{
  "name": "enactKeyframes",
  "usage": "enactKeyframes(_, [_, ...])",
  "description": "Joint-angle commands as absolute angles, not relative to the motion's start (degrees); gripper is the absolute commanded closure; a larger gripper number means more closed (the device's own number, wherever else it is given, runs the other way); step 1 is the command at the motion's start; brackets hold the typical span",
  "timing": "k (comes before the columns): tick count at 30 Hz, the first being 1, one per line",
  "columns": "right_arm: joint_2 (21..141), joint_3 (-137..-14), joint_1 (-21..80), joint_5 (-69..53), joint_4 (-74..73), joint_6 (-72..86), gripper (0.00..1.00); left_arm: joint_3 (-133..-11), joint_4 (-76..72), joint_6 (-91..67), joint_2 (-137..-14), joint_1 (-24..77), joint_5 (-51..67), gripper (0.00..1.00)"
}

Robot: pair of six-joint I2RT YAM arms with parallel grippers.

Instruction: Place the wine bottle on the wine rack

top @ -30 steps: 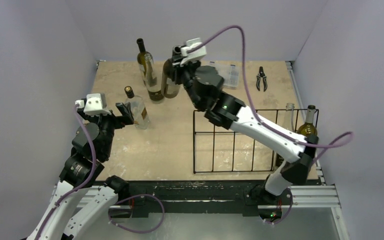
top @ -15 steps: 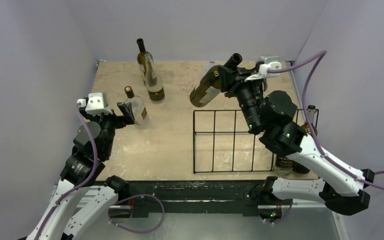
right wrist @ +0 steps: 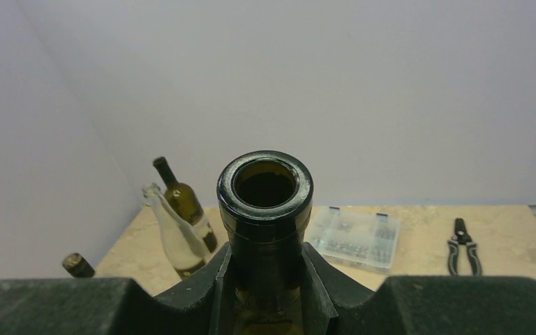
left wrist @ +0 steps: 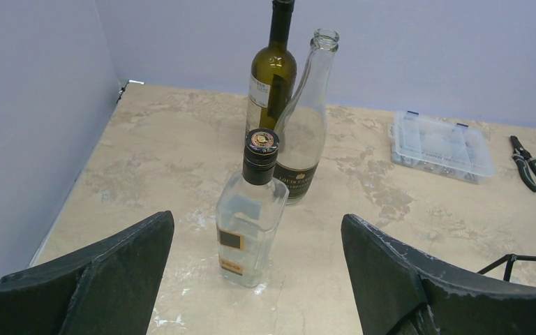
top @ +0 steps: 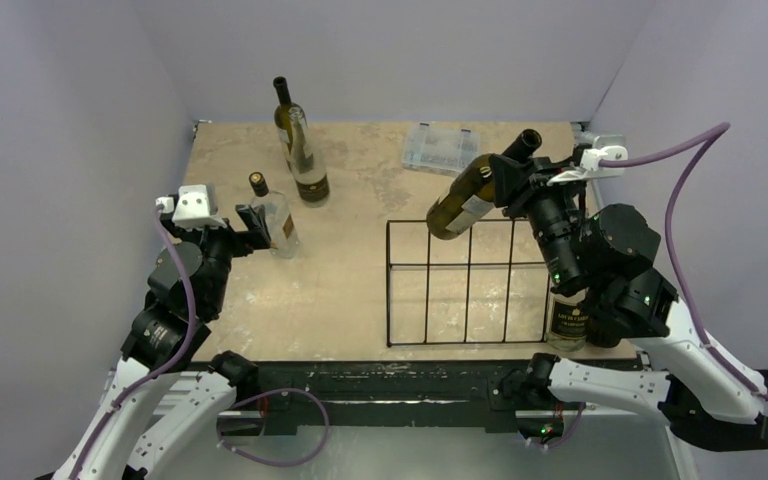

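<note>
My right gripper [top: 513, 182] is shut on the neck of a dark green wine bottle [top: 463, 203]. The bottle hangs tilted in the air, base down to the left, over the far edge of the wine rack [top: 389, 286], a low black wire frame. The right wrist view shows the bottle's open mouth [right wrist: 265, 187] standing just above my right gripper [right wrist: 265, 279], whose fingers clamp the neck. My left gripper [top: 249, 222] is open at the table's left. A clear square bottle with a black cap [left wrist: 250, 216] stands just ahead of the left gripper [left wrist: 257, 219], untouched.
A dark green bottle [top: 285, 112] and an empty clear bottle [top: 306, 168] stand at the back left. A clear plastic box [top: 440, 148] lies at the back. Black pliers [right wrist: 463, 246] lie right of it. A labelled bottle [top: 567, 325] stands at the rack's right end.
My right arm has swung the wine bottle from the back centre rightward and nearer, tilting it over the rack's far edge. The left arm has stayed put.
</note>
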State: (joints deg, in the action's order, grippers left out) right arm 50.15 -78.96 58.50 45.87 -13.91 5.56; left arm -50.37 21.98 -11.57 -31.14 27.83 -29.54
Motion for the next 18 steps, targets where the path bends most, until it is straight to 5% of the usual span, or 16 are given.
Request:
enactKeyframes(1, [49.0, -83.3, 58.7, 49.4, -12.0, 3.2, 1.0, -52.3, 21.0, -12.4, -31.2, 28.1, -29.1, 0.1])
enactKeyframes(18, [47.4, -81.1, 58.7, 66.5, -14.0, -9.2, 1.0, -52.4, 21.1, -12.6, -31.8, 28.1, -28.8, 0.11])
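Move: The wine bottle hangs by its neck from the right gripper, its base slanting left. The rack's next free slot, just left of the clear bottle, lies some 11 cm to the hand's right, 6 cm back and 40 cm below. The racked clear bottle stands about 19 cm right and 8 cm back, the racked green bottle 27 cm right and 8 cm back, both about 30 cm down. From the left hand the slot is roughly 56 cm right, 7 cm back, 24 cm below. The wine bottle, still pinched by the neck, is carried to the robot's right across the rack towards its free slot, about 7 cm, after a first small dip of 1.5 cm. As the right hand travels it turns clockwise some 15 degrees and rolls its left side down by about 10, fingers keeping their hold. ##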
